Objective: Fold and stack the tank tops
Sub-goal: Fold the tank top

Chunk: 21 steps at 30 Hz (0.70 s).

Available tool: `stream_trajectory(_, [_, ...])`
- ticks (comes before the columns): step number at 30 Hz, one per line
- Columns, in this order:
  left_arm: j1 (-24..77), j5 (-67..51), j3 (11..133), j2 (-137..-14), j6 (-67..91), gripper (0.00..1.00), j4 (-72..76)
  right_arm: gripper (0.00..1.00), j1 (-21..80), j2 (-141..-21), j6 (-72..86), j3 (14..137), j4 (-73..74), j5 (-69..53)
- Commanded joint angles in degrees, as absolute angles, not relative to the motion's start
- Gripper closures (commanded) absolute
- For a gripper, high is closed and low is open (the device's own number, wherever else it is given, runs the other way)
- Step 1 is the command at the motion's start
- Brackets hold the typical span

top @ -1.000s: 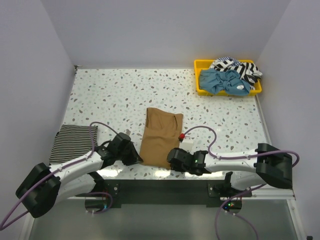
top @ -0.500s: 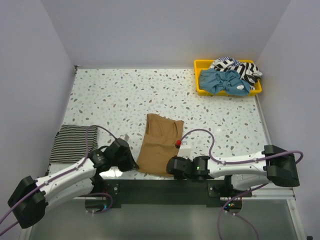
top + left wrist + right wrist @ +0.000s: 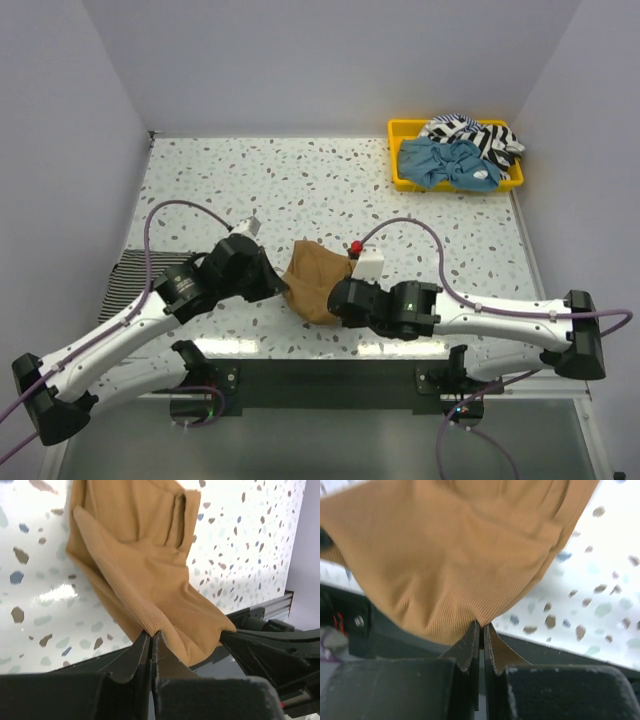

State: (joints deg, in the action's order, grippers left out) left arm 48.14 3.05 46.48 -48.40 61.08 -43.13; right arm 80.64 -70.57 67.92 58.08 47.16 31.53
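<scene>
The tan-brown tank top hangs bunched between both grippers near the table's front middle. My left gripper is shut on its near left corner, and the pinch shows in the left wrist view. My right gripper is shut on the near right corner, pinched at the fingertips. The rest of the tan cloth still lies on the table beyond. A folded black-and-white striped tank top lies at the left edge, partly behind the left arm.
A yellow tray at the back right holds a light blue top and a black-and-white striped top. A white block with a red button rides on the right arm. The table's near edge runs just below the grippers.
Both grippers closed on the tan top's near corners at the front edge, then lifted them and carried them away from the edge, bunching the cloth over itself.
</scene>
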Motion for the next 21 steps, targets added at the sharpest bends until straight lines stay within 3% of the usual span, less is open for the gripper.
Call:
stream_trajectory(1, [45.89, 6.24, 52.71, -54.73, 57.31, 1.00, -39.13, 1.00, 72.88, -68.21, 59.87, 61.00, 48.27, 32.63])
stream_trajectory(8, [33.23, -2.36, 58.26, -68.27, 52.47, 1.00, -21.92, 1.00, 52.14, -69.95, 46.42, 62.22, 39.38, 18.84])
stream_trajectory(16, [28.31, -5.00, 72.67, -94.98, 50.01, 1.00, -11.87, 1.00, 32.97, -88.90, 36.66, 71.61, 30.42, 8.44])
stream_trajectory(18, [26.55, -5.80, 75.92, -99.73, 49.14, 0.98, -9.24, 0.88, 29.63, -93.14, 35.69, 74.08, 30.06, 8.09])
stream_trajectory(21, [24.53, -6.77, 80.14, -107.30, 47.20, 0.69, -7.30, 0.64, 27.08, -99.22, 33.76, 79.00, 29.71, 10.70])
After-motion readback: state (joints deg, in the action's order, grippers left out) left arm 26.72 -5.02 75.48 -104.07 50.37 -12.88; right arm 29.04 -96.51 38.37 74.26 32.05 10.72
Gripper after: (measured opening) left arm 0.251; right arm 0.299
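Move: Ahead of both hands, which already hold the near edge of the brown tank top some 15 cm above the table, lies its far edge: its middle is about 20 cm ahead and 9 cm right of the left hand, and 24 cm ahead and 2 cm left of the right. The folded striped top lies roughly 33 cm left and 9 cm ahead of the left hand; the yellow bin stands some 52 cm ahead and 30 cm right of the right hand. Sweeping forward together about 27 cm, both hands carry the pinched near edge over the half of the tank top lying on the table, nearly level at first and then sinking a few centimetres. Both drift right, the right hand slightly more while turning some 15 degrees clockwise. Only at the end do the fingers start to part, still well above the table. ##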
